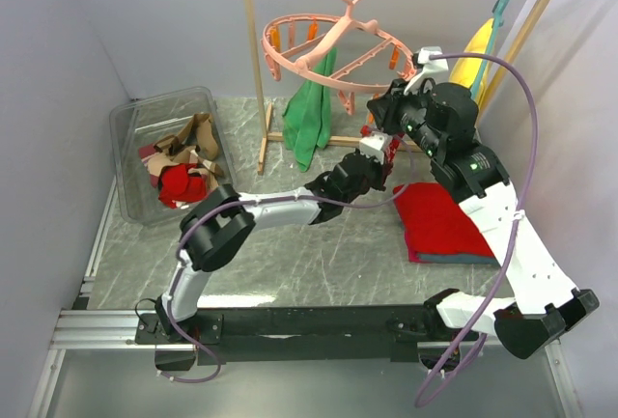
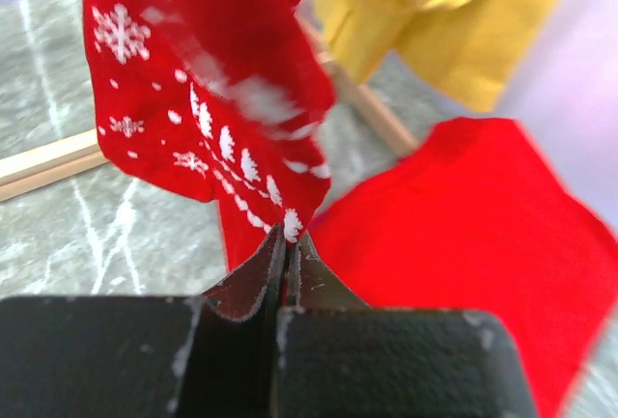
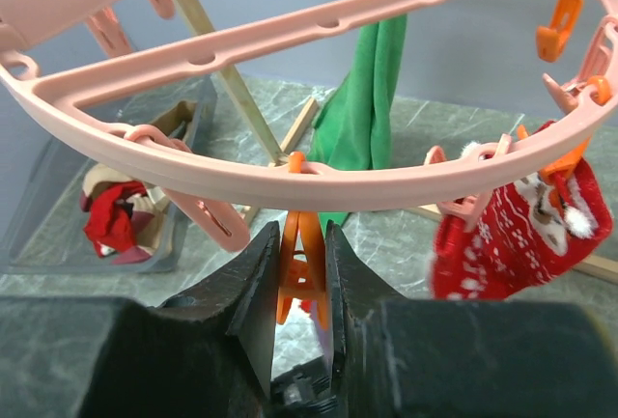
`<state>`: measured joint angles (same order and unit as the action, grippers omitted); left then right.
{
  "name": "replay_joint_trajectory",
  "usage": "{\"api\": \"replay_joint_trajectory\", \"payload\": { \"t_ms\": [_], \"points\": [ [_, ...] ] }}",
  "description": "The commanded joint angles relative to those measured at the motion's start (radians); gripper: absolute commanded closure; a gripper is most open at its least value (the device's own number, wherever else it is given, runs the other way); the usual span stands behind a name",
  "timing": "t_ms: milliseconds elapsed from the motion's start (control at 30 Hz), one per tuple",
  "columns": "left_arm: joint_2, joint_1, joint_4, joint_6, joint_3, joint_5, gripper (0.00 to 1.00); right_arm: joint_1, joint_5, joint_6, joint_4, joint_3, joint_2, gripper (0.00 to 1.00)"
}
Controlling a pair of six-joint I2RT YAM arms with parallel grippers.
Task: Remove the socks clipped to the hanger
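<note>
The salmon-pink hanger [image 1: 290, 46] hangs from the metal rail, and its ring [image 3: 290, 181] crosses the right wrist view. My right gripper [image 3: 301, 235] is shut on an orange clip peg [image 3: 301, 278] under the ring, with one finger pressing each side of it. To the right of that peg hangs a red sock with white snowflakes [image 2: 193, 99]. My left gripper [image 2: 290, 236] is shut on that sock's lower edge. In the top view the left gripper [image 1: 372, 172] sits just below the right gripper [image 1: 386, 114]. The red patterned sock [image 3: 512, 235] hangs clipped further right on the ring.
A clear bin [image 1: 130, 148] at the left holds loose red and tan socks. A green cloth [image 1: 311, 114] hangs from the hanger. A folded red cloth [image 1: 439, 220] lies on the table under the right arm. Yellow cloth [image 1: 473, 56] hangs at the rack's right post.
</note>
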<state>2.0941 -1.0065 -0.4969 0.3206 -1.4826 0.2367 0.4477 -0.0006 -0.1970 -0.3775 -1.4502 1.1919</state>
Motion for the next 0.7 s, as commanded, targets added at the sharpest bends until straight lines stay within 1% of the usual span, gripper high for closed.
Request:
{"api": "replay_joint_trajectory", "payload": {
  "t_ms": [0, 233, 333, 367, 400, 467, 533, 633, 667],
  "points": [
    [-0.138, -0.024, 0.063, 0.037, 0.03, -0.091, 0.99, 0.011, -0.001, -0.024, -0.083, -0.087, -0.002, 0.86],
    [-0.295, -0.067, 0.113, 0.072, 0.146, -0.118, 0.99, 0.011, -0.019, -0.051, -0.158, -0.154, 0.029, 0.8],
    [-0.353, -0.078, 0.124, 0.09, 0.194, -0.132, 0.99, 0.011, -0.038, -0.074, -0.221, -0.209, 0.057, 0.71],
    [-0.374, -0.078, 0.132, 0.095, 0.2, -0.142, 0.99, 0.014, -0.042, -0.082, -0.23, -0.22, 0.063, 0.66],
    [-0.385, -0.081, 0.138, 0.103, 0.208, -0.149, 0.99, 0.014, -0.042, -0.094, -0.241, -0.237, 0.069, 0.63],
    [-0.41, -0.086, 0.161, 0.112, 0.212, -0.166, 0.99, 0.017, -0.041, -0.102, -0.259, -0.248, 0.071, 0.57],
    [-0.422, -0.093, 0.173, 0.136, 0.225, -0.169, 0.99, 0.02, -0.039, -0.108, -0.268, -0.257, 0.064, 0.55],
    [-0.444, -0.099, 0.159, 0.184, 0.258, -0.211, 0.99, 0.025, -0.035, -0.108, -0.291, -0.262, 0.049, 0.47],
    [-0.454, -0.101, 0.149, 0.196, 0.271, -0.221, 0.99, 0.026, -0.033, -0.108, -0.303, -0.26, 0.045, 0.42]
  ]
}}
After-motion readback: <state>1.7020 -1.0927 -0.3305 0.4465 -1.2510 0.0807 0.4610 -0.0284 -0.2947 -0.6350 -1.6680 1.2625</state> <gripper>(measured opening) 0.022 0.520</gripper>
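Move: The left fingers already pinch the lower part of a red snowflake sock. The bin it belongs in lies about 56 cm to their left and 5 cm farther out, some 15 cm lower; the folded red towel is some 17 cm right and 11 cm back, equally low. The right fingers already squeeze an orange clip at the hanger's near rim. From them the pink clip is about 10 cm ahead and 4 cm right at rim height, and the green cloth's middle 16 cm left, 17 cm ahead, 18 cm below. Keeping its shut grip on the red sock, the left hand pulls it back towards the robot and up, about 13 cm in all, with a little drift left, turning some 15 degrees, mostly clockwise. The right hand first rises a centimetre with its hold, then opens, lets go of the orange clip, tips slightly down and eases back 1–2 cm. ##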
